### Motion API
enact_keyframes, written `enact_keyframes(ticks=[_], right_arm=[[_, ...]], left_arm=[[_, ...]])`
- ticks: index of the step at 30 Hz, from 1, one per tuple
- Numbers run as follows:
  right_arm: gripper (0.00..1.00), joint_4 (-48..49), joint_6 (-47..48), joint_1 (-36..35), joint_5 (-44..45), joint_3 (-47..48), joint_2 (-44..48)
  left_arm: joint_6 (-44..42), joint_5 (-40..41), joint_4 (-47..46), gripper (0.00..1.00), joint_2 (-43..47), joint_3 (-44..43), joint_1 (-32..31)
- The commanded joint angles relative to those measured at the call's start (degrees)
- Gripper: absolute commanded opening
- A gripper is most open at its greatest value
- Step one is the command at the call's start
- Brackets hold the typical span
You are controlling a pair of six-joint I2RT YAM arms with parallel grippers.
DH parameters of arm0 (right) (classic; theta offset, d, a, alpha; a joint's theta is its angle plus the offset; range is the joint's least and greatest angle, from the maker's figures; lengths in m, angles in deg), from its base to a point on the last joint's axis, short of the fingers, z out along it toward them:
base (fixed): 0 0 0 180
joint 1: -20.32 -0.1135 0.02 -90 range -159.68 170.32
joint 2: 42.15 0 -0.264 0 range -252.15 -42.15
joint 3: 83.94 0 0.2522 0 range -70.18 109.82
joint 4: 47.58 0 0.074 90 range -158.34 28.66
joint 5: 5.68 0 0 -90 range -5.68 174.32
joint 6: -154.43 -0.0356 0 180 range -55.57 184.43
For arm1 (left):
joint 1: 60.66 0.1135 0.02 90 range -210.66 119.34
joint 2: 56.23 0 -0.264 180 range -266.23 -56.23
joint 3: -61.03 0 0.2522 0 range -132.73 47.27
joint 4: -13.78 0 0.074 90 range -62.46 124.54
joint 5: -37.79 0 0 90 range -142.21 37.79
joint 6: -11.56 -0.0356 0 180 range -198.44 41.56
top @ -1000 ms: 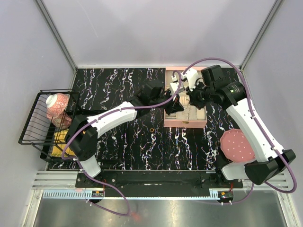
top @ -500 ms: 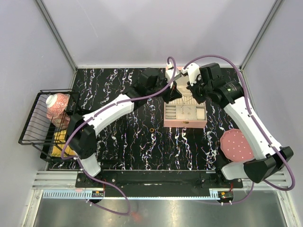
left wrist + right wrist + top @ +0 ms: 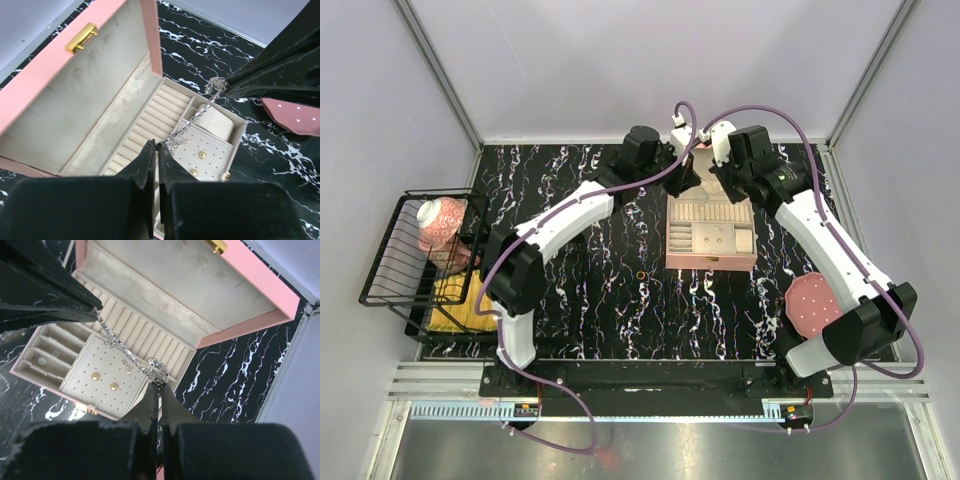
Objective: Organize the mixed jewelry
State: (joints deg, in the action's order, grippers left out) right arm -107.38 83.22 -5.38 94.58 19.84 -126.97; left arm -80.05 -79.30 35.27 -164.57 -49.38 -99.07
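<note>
A thin sparkling chain (image 3: 192, 117) hangs stretched between my two grippers above the open pink box (image 3: 151, 37). My left gripper (image 3: 156, 146) is shut on its lower end. My right gripper (image 3: 159, 385) is shut on the other end, where the chain (image 3: 127, 354) carries a small crystal cluster. Seen from above, the left gripper (image 3: 687, 184) and right gripper (image 3: 719, 185) meet over the back of the box (image 3: 711, 262). A small gold ring (image 3: 641, 274) lies on the black marble table, left of the box.
The box's perforated pad (image 3: 102, 377) holds two gold studs, beside ridged ring slots (image 3: 150, 125). The lid (image 3: 260, 282) stands open at the far side. A round pink dotted disc (image 3: 817, 305) lies near right. A black wire basket (image 3: 390, 270) with crockery sits at the left edge.
Both grippers have moved from over the box's middle toward its far edge, carrying the chain between them. Both stay shut.
</note>
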Motion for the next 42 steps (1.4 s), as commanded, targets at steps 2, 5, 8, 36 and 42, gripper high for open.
enact_keyframes(ticks=[2,5,8,36,42], right_arm=[[0.00,6.6,-1.1,2.6,2.9,0.6,-2.4],[0.00,8.0,-1.0,3.6,3.1,0.7,-3.9],[0.00,9.2,-1.0,4.8,3.3,1.4,-5.7],[0.00,15.6,-1.9,10.0,1.4,8.2,-16.4],[0.00,16.2,-1.9,10.1,1.8,9.1,-17.0]], left_arm=[[-2.2,1.1,-0.7,0.00,-3.4,-7.2,0.6],[-2.7,1.3,-0.4,0.00,-5.8,-10.1,0.8],[-2.7,1.8,-0.3,0.00,-8.1,-12.7,1.1],[-1.5,7.2,-3.7,0.00,-17.3,-22.1,1.4],[-2.5,9.8,-4.2,0.00,-17.6,-22.3,1.4]])
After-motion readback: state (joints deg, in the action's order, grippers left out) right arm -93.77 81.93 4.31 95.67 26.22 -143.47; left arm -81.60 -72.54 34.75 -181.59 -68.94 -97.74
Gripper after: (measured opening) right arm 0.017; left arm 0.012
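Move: Held between both shut grippers, the silver chain is bound for the open lid of the jewelry box. The lid's middle is about 7 cm ahead of the left hand, 4 cm to its right and 8 cm lower. From the right hand it is about 7 cm ahead, 4 cm left and 9 cm lower. The gold clasp on the lid's upper edge sits some 3 cm beyond that middle and 5 cm higher. The ring rolls lie 8 cm nearer the base than the lid's middle and 6 cm lower. Carrying the silver chain forward from above the ring rolls towards the lid's upper edge, the right hand goes about 11 cm and the left about 9 cm, both drifting to the right. Both sink on the way, the right by nearly 6 cm, then rise a little again near the lid. The right wrist turns some 10 degrees clockwise, and both grippers keep their pinch. ##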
